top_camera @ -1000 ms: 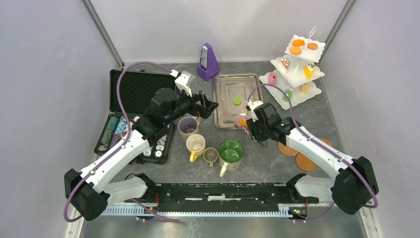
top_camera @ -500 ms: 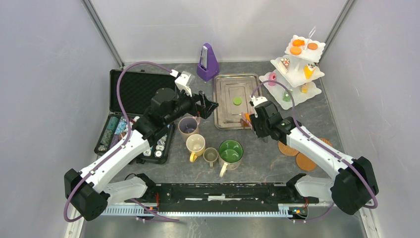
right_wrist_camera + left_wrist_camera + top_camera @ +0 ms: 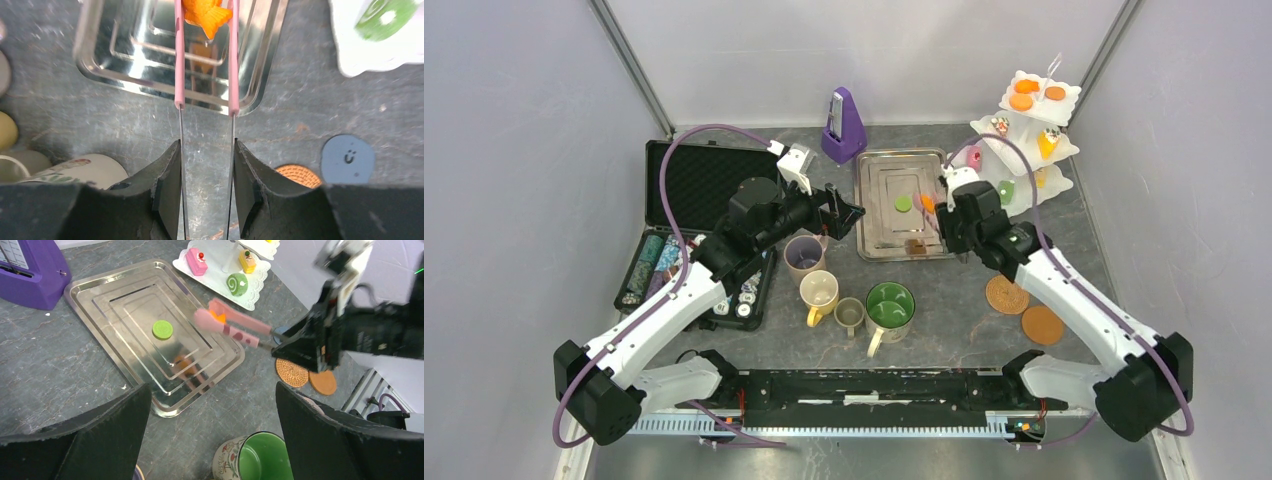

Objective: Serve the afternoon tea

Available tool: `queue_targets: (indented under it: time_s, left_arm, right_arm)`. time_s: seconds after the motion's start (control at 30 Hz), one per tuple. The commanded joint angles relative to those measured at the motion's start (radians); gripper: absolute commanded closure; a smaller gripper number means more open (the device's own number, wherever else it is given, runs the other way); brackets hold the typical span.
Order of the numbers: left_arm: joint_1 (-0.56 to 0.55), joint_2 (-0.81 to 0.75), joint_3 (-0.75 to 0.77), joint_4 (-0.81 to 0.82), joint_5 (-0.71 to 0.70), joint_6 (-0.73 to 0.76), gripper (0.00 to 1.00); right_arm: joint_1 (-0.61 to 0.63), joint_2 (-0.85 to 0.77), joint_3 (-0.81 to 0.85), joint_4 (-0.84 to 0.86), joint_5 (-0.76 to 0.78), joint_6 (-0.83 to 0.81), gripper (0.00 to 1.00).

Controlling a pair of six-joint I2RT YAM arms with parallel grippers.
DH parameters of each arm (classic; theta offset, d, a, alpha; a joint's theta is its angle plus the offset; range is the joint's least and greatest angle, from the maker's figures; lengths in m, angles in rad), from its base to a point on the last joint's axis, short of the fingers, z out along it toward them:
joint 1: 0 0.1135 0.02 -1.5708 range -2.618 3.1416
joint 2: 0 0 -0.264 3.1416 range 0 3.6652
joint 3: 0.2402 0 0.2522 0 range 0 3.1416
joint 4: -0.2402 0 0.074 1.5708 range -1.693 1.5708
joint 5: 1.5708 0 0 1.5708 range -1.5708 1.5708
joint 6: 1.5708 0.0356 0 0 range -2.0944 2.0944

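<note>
My right gripper (image 3: 948, 212) is shut on pink tongs (image 3: 179, 60) that pinch an orange pastry (image 3: 205, 14), held above the right side of the steel tray (image 3: 874, 240). The tongs and pastry (image 3: 218, 316) also show in the left wrist view. A green disc pastry (image 3: 903, 203) lies on the tray. The white three-tier stand (image 3: 1024, 130) at the back right carries several pastries. My left gripper (image 3: 844, 213) is open and empty, above the mauve mug (image 3: 804, 255). The yellow mug (image 3: 819, 292), olive mug (image 3: 850, 315) and big green mug (image 3: 889, 307) stand nearby. Two cork coasters (image 3: 1006, 294) lie on the right.
A purple metronome (image 3: 844, 125) stands behind the tray. An open black case (image 3: 699, 185) with poker chips (image 3: 654, 260) lies on the left. A blue-grey disc with a face (image 3: 347, 158) lies beside a coaster. Grey walls close in both sides.
My right arm has lifted the tongs and orange pastry from the tray's near right corner and moved them back toward the stand. The left arm has not moved.
</note>
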Motion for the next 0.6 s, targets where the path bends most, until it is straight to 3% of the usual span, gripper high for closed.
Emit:
queue_targets:
  time_s: [0.0,0.2,0.57]
  left_arm:
    - [-0.005,-0.019,0.032,0.019,0.017,0.042,0.01]
    - [-0.005,-0.026,0.032,0.020,0.016,0.040,0.01]
    - [-0.005,-0.039,0.030,0.020,0.013,0.040,0.01]
  right_arm:
    - [-0.006,-0.079,0.190,-0.036,0.061,-0.036,0.90]
    - [-0.083,-0.085,0.407,-0.149,0.205,-0.101,0.91]
    - [-0.494,-0.029,0.582,-0.179,0.040,-0.124,0.94]
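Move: Ahead and to the right, the cake stand's top tier, which is to take the orange fish held in the right hand's tongs, lies about 17 cm farther out, 15 cm right and 12 cm above that hand. The middle tier is beneath it, only about 3 cm above hand height. The green roll on the bottom tier is roughly 13 cm ahead, 15 cm right and 9 cm down. From the left hand, the top tier is about 17 cm ahead, 35 cm right and slightly lower. Up first, steeply, then sweeping right while still rising, the right hand climbs about 20 cm, goes some 14 cm right and edges forward a little, taking the orange fish away from the tray to the top tier. The wrist tips the tongs up towards level and turns clockwise, each by about 25 degrees; the fingers keep their squeeze on the tongs, slowing at the end. ##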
